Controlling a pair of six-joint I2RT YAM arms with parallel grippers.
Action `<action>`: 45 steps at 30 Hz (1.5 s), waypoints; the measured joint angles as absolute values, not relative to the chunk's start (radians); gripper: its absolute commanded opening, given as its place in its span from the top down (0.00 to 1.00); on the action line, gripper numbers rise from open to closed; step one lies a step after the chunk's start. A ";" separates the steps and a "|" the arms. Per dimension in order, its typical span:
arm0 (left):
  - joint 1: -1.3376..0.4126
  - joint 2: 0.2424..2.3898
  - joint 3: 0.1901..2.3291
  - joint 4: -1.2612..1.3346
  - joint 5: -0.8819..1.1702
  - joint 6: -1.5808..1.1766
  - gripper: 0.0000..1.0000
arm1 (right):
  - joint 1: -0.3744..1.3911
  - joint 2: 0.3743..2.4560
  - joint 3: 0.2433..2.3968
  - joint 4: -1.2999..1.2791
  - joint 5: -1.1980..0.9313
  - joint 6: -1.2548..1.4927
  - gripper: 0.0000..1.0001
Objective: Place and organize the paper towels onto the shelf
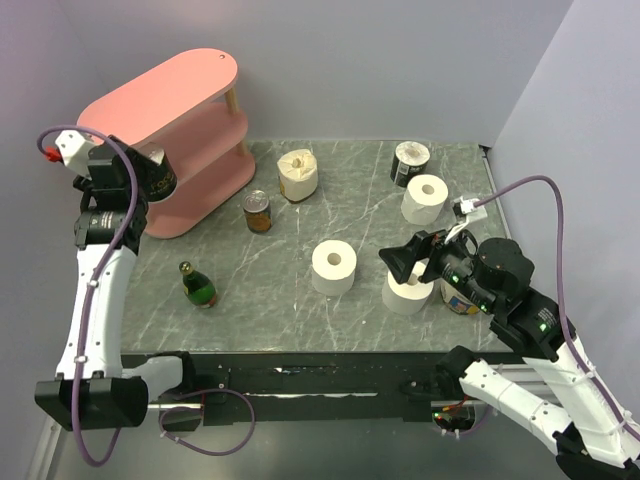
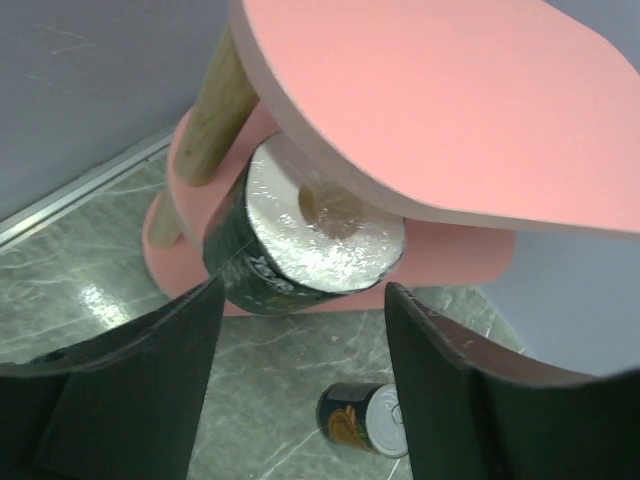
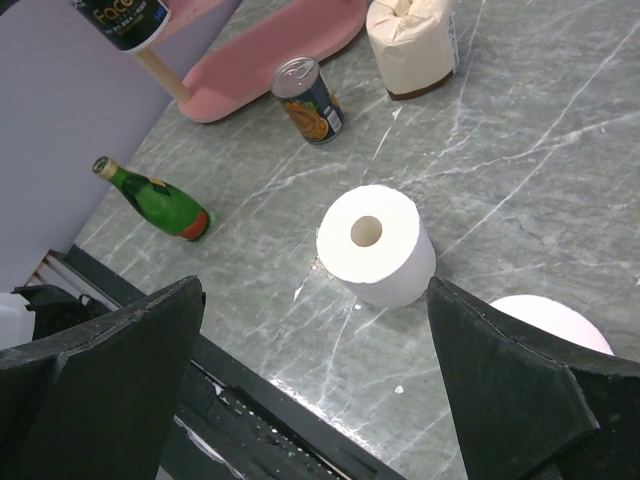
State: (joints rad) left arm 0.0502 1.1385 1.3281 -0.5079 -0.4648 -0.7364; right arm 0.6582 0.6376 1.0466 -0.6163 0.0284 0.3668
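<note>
The pink shelf stands at the far left. A paper towel roll in a dark wrapper stands upright on the shelf's middle board, white end toward my left wrist camera. My left gripper is open, its fingertips either side of the roll's near end and nothing between them. Bare white rolls stand on the table at the centre, right and near right. My right gripper hangs open above the near-right roll, with the centre roll ahead of its fingers.
A beige wrapped roll and another dark-wrapped roll stand at the back. A tin can stands near the shelf's foot. A green bottle stands at the front left. A grey wall runs along the right side.
</note>
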 measured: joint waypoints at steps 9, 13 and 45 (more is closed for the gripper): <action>0.102 1.071 1.295 -0.580 -0.510 -0.736 0.78 | 0.658 0.622 1.038 -0.616 0.025 0.369 0.01; 0.137 1.083 1.197 -0.562 -0.456 -0.749 0.90 | 0.658 0.610 1.026 -0.615 0.026 0.369 0.00; 0.139 1.193 1.008 -0.104 -0.197 -0.625 0.99 | 0.658 0.603 1.022 -0.614 0.052 0.347 0.01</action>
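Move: The dark-wrapped paper towel roll I have just let go stands on the middle shelf about 8 cm ahead of my left hand, 3 cm to the right and 7 cm lower. The pink top board's middle is roughly 17 cm ahead, 3 cm right and a little above. The can stands on the table some 21 cm right, 3 cm ahead and far below. From my right hand the roll is about 24 cm ahead, 46 cm left and 5 cm lower. I shut the open fingers of my left hand while backing 3 cm away from the dark-wrapped roll, drop about 10 cm in front of the shelf, then drive the closed fingertips forward some 5 cm under the top board's level, turning slightly clockwise, to push against the lower part of the roll's near side. ##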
